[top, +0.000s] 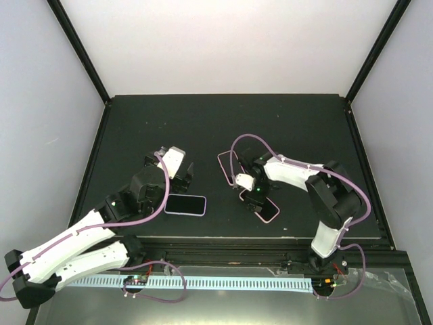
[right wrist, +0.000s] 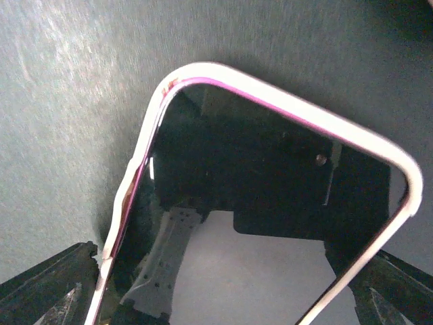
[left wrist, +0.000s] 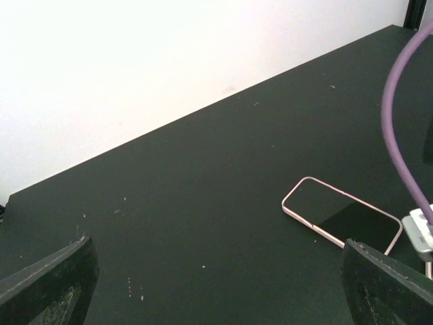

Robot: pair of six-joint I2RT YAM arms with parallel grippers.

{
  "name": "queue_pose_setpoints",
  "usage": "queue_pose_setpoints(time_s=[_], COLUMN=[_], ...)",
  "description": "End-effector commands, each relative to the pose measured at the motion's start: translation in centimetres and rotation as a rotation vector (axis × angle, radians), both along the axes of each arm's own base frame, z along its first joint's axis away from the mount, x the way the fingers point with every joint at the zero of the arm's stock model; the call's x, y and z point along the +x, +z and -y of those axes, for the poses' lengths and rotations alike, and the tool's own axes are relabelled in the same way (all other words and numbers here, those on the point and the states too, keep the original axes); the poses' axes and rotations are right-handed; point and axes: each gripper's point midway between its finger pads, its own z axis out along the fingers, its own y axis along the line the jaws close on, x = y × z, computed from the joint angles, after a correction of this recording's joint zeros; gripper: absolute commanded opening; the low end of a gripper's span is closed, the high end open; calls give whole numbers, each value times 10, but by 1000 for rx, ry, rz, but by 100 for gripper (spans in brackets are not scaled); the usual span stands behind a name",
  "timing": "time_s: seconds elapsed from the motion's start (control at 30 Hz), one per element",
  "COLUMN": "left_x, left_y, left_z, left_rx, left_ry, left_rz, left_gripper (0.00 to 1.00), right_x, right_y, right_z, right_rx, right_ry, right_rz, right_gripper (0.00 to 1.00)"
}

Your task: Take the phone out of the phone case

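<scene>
A phone with a glossy black screen in a pale pink phone case (right wrist: 203, 78) fills the right wrist view. In the top view it lies at the table's front right (top: 269, 211). My right gripper (right wrist: 233, 271) hangs close over it, open, one finger beside each long edge (top: 252, 192). My left gripper (top: 180, 168) is open over bare mat with nothing between its fingers (left wrist: 216, 271). A dark, pale-rimmed phone (top: 185, 204) lies flat just in front of it.
Another pink-rimmed flat piece (top: 226, 166) lies on the black mat (top: 203, 122) behind the right gripper; in the left wrist view it shows at the right (left wrist: 338, 215). The right arm's purple cable (left wrist: 396, 135) loops above it. White walls enclose the table.
</scene>
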Motion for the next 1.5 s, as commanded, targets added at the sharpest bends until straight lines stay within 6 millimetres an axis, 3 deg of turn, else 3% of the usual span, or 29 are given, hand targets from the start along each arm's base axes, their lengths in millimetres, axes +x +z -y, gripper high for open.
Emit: queue_pose_setpoints(time_s=[0.0,0.2,0.53,0.9,1.07,1.23,1.33,1.4,1.47], left_x=[2,2,3,3,4,6,9,8,1], left_y=[8,8,7,8,7,3,-3,-6,-1], left_z=[-1,-2,-3,-5,-6,-4,-2,5,26], left_rx=[-4,0,6,2,-9,-6,-13,-53,-147], left_ry=[7,14,18,29,42,50,63,48,-41], left_rz=[25,30,29,33,28,12,-16,-72,-143], left_gripper=[99,99,99,99,99,99,99,99,99], right_x=[0,-10,-6,-1,2,6,7,8,8], right_y=[3,2,-14,0,35,89,121,141,158], right_z=[13,27,54,43,32,11,-4,-11,-17], right_rx=[-20,-48,-158,-62,53,259,411,499,576], right_ry=[-36,-90,-118,-118,-98,-102,-105,-115,-127], right_rz=[75,94,175,217,282,386,455,501,541], right_gripper=[100,100,99,65,52,48,38,34,33])
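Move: The right hand, pointing straight down with its fingers wide open, straddles the phone in its pink case; the phone's middle lies about 2 cm to the hand's right, 1 cm back and 1 cm below. A second pink-cased phone lies some 13 cm ahead and 8 cm left, the purple-cased phone about 26 cm left and 1 cm back. From the left hand, the straddled phone is roughly 29 cm right, 3 cm back and 28 cm down. The right hand's fingers close on the case's two long sides and pinch the phone between them. Beforehand the hand slides low over the table about 4 cm to the right and slightly back, turning a little clockwise; once gripped, it lifts the phone some 11 cm, easing back left about 3 cm and tilting so the fingertips swing forward and left. ##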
